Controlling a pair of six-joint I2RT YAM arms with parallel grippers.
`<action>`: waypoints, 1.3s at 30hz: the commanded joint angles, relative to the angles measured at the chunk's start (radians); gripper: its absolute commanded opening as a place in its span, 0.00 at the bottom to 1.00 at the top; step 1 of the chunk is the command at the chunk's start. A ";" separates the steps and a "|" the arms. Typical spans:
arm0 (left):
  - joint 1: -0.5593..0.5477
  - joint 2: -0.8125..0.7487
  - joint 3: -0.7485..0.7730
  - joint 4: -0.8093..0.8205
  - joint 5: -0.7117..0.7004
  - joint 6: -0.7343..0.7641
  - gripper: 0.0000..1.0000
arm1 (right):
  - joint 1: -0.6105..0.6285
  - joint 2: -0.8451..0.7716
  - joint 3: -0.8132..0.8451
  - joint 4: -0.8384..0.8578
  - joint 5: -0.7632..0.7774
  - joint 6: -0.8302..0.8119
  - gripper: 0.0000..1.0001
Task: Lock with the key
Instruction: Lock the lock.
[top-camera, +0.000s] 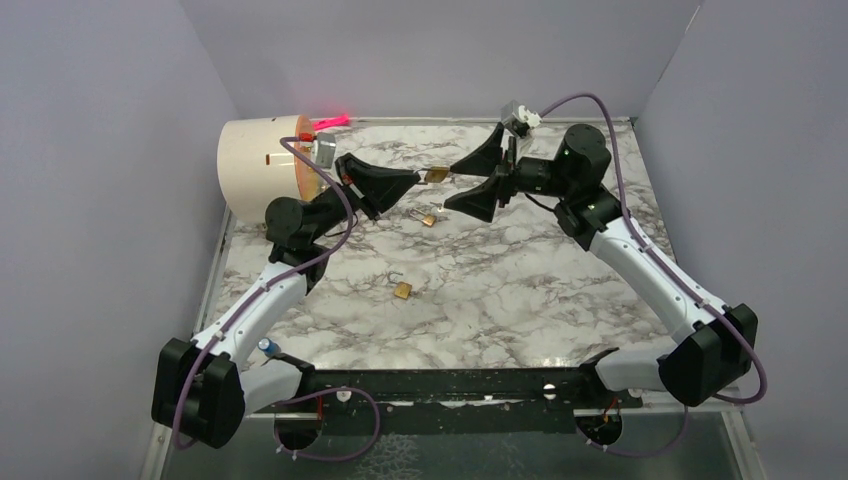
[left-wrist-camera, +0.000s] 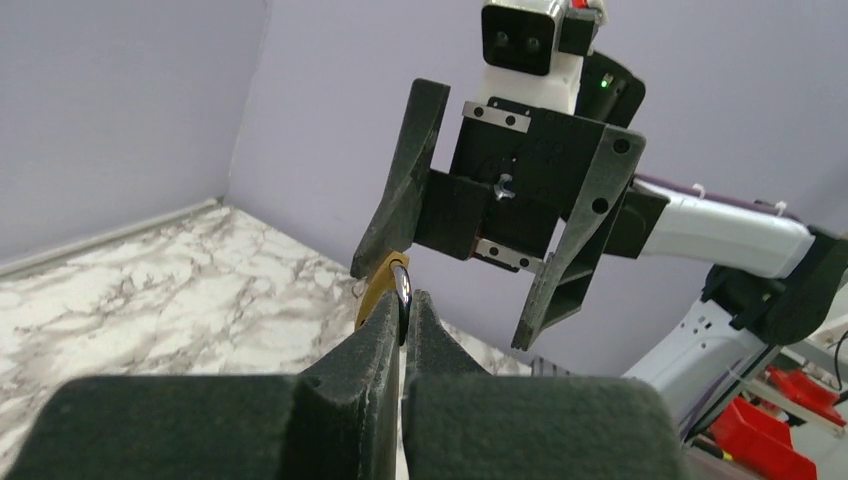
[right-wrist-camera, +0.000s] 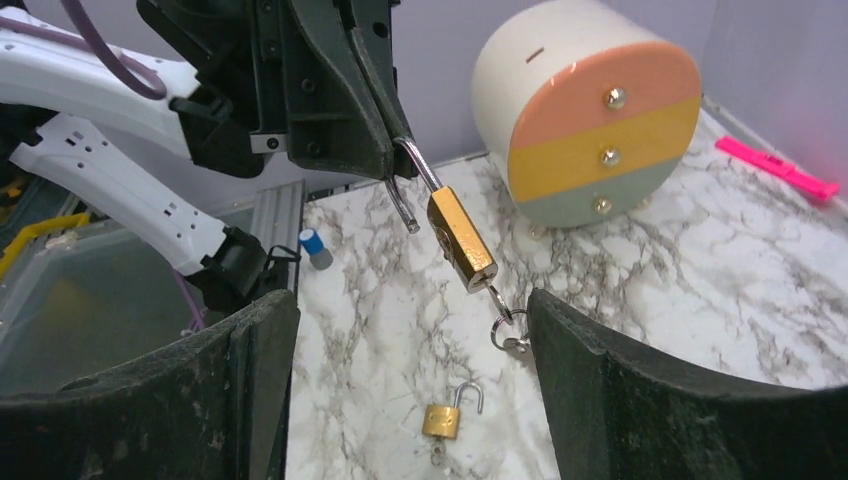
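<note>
A brass padlock (right-wrist-camera: 461, 238) hangs in the air above the back of the marble table (top-camera: 560, 290). Its steel shackle (right-wrist-camera: 410, 175) is swung open, and my left gripper (left-wrist-camera: 402, 312) is shut on that shackle. A silver key (right-wrist-camera: 497, 297) sticks out of the lock's bottom, with a ring (right-wrist-camera: 507, 332) dangling from it. My right gripper (right-wrist-camera: 405, 310) faces the padlock, open wide, with nothing between its fingers. The ring hangs close to the right finger (right-wrist-camera: 600, 380). From above, the padlock (top-camera: 437, 174) sits between my left gripper (top-camera: 418, 177) and my right gripper (top-camera: 452, 187).
Two more open padlocks lie on the table, one below the grippers (top-camera: 428, 217) and one nearer the front (top-camera: 402, 290). A cream drum with a striped face (top-camera: 260, 165) stands at the back left. A pink object (top-camera: 333, 122) lies behind it. A small blue-capped item (top-camera: 266, 346) sits by the left arm.
</note>
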 joint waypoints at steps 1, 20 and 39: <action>0.007 0.014 0.015 0.193 -0.083 -0.091 0.00 | -0.002 0.019 0.056 0.135 -0.065 0.010 0.87; 0.008 0.033 0.055 0.242 -0.033 -0.143 0.00 | -0.002 0.127 0.083 0.364 -0.082 0.077 0.80; 0.049 0.035 0.024 0.244 -0.014 -0.134 0.00 | -0.002 0.186 0.159 0.350 -0.238 0.194 0.57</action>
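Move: The key sticks out of the held brass padlock and lies about 2 cm ahead of the right hand, 1 cm to its left and about level; the padlock's body is some 3 cm to that hand's left and 2 cm ahead. On the table, roughly 35 cm below, one loose padlock lies about 15 cm ahead and 4 cm left, another 1 cm back and 9 cm left. From the left hand, the key is about 5 cm right, 2 cm ahead and near level. The open right hand rises about 4.5 cm and works some 2 cm left to bring its fingers around the key end of the padlock, swinging about 2 cm forward and back again on the way while it turns roughly 10 degrees counter-clockwise, rolls its forward side up, and closes its fingers by about a third without gripping. The left hand keeps its shut-finger pinch on the shackle and lifts the padlock about 3 cm, most of it early, tilting its fingertips a little further up, then all but holds still to present the key, its fingers easing about 1 cm left at the end. ##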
